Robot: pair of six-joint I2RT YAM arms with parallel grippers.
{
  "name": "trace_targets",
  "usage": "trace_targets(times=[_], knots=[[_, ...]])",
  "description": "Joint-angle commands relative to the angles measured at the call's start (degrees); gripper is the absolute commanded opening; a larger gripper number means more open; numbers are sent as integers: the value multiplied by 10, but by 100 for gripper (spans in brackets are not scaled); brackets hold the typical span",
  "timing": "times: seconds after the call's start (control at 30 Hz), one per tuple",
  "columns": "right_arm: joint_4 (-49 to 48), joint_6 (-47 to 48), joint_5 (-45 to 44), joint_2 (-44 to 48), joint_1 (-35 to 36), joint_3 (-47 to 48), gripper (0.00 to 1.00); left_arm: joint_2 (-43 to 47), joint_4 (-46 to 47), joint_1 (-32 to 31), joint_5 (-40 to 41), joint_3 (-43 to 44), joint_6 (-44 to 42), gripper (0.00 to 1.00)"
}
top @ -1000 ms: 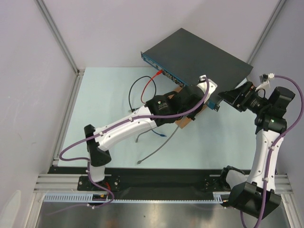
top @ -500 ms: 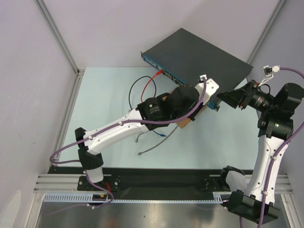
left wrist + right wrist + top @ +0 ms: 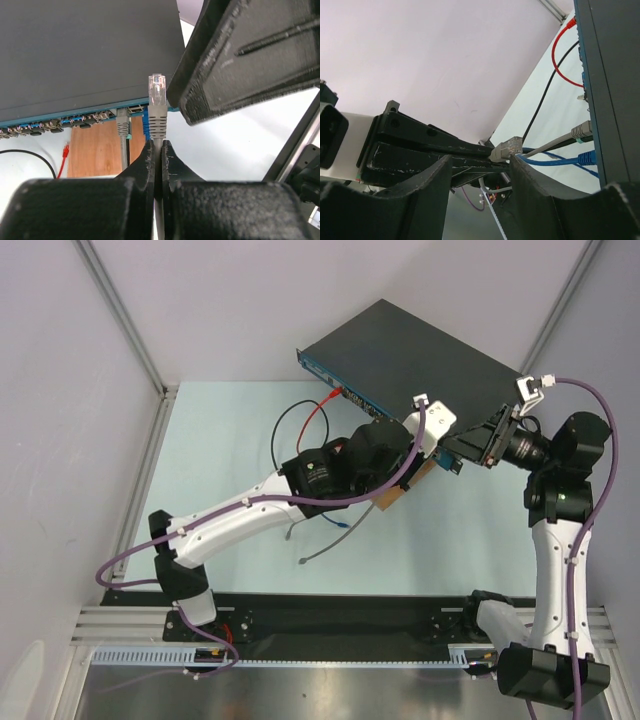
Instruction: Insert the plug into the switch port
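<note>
The switch (image 3: 420,350) is a flat black box lying aslant at the back, its blue port strip (image 3: 340,385) facing front-left. My left gripper (image 3: 156,145) is shut on a grey cable just behind the plug (image 3: 157,97). The plug, with a clear tip and grey boot, points at the switch (image 3: 85,50) near its right corner but stays short of the ports. My right gripper (image 3: 480,162) is open, its jaws straddling the plug (image 3: 506,148) and the left fingers. One right finger (image 3: 240,60) looms beside the plug.
A brown wooden board (image 3: 395,498) lies under the switch's front edge. A grey cable (image 3: 122,122) and a blue one (image 3: 145,125) sit in ports near the held plug. Red (image 3: 318,420) and black (image 3: 285,430) cables loop on the mat; a loose grey cable (image 3: 335,545) trails behind.
My right arm has swung left toward the switch's corner, and its jaws have narrowed around the plug. The left arm has risen slightly, still holding the cable.
</note>
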State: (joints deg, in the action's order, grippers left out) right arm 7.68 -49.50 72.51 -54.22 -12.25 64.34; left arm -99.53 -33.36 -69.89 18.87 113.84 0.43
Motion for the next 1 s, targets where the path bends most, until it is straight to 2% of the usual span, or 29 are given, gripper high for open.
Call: trace_targets(times=[0.0,0.13,0.5,0.63,0.87,0.9,0.97], knots=[[-58,-56,-18,-5,2,-9,54,38,36,-5,4,-11,-20,0],[-69,-62,-26,-9,6,-18,52,43,43,-8,1,-18,-23,0],[1,4,-41,-12,8,-4,51,53,58,-9,4,-30,-17,0],[-25,-9,-49,-13,9,-3,46,52,49,-10,-14,-32,-12,0],[-62,-35,-50,-15,20,-6,44,50,38,-9,-35,-30,-11,0],[-64,-35,-49,-16,21,-5,42,49,39,-9,-34,-29,-11,0],[-64,-28,-48,-15,25,-6,25,50,39,-9,-31,-29,-11,0]])
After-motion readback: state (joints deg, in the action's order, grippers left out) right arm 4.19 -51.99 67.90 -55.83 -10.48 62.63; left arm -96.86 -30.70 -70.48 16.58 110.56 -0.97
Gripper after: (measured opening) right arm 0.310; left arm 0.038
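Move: The gray plug sticks out of my left fingertips, which hold its cable just behind the boot: about 2 cm ahead, 2 cm to the right and 1 cm below. From my half-open right fingers the plug is some 3 cm ahead, level sideways and 1 cm lower. Also from my right hand, the blue plug in the switch is about 5 cm ahead and 5 cm down, with the seated gray plug 1 cm farther out and 2 cm left of it. I ease my right hand forward about 2 cm, sinking roughly 1 cm before coming up slightly, so its fingers straddle the gray plug's clear head, and narrow them around it, fastest at the end. My left hand keeps its pinch on the cable and, after a tiny dip, draws the plug back about 1 cm and slightly up between them. ##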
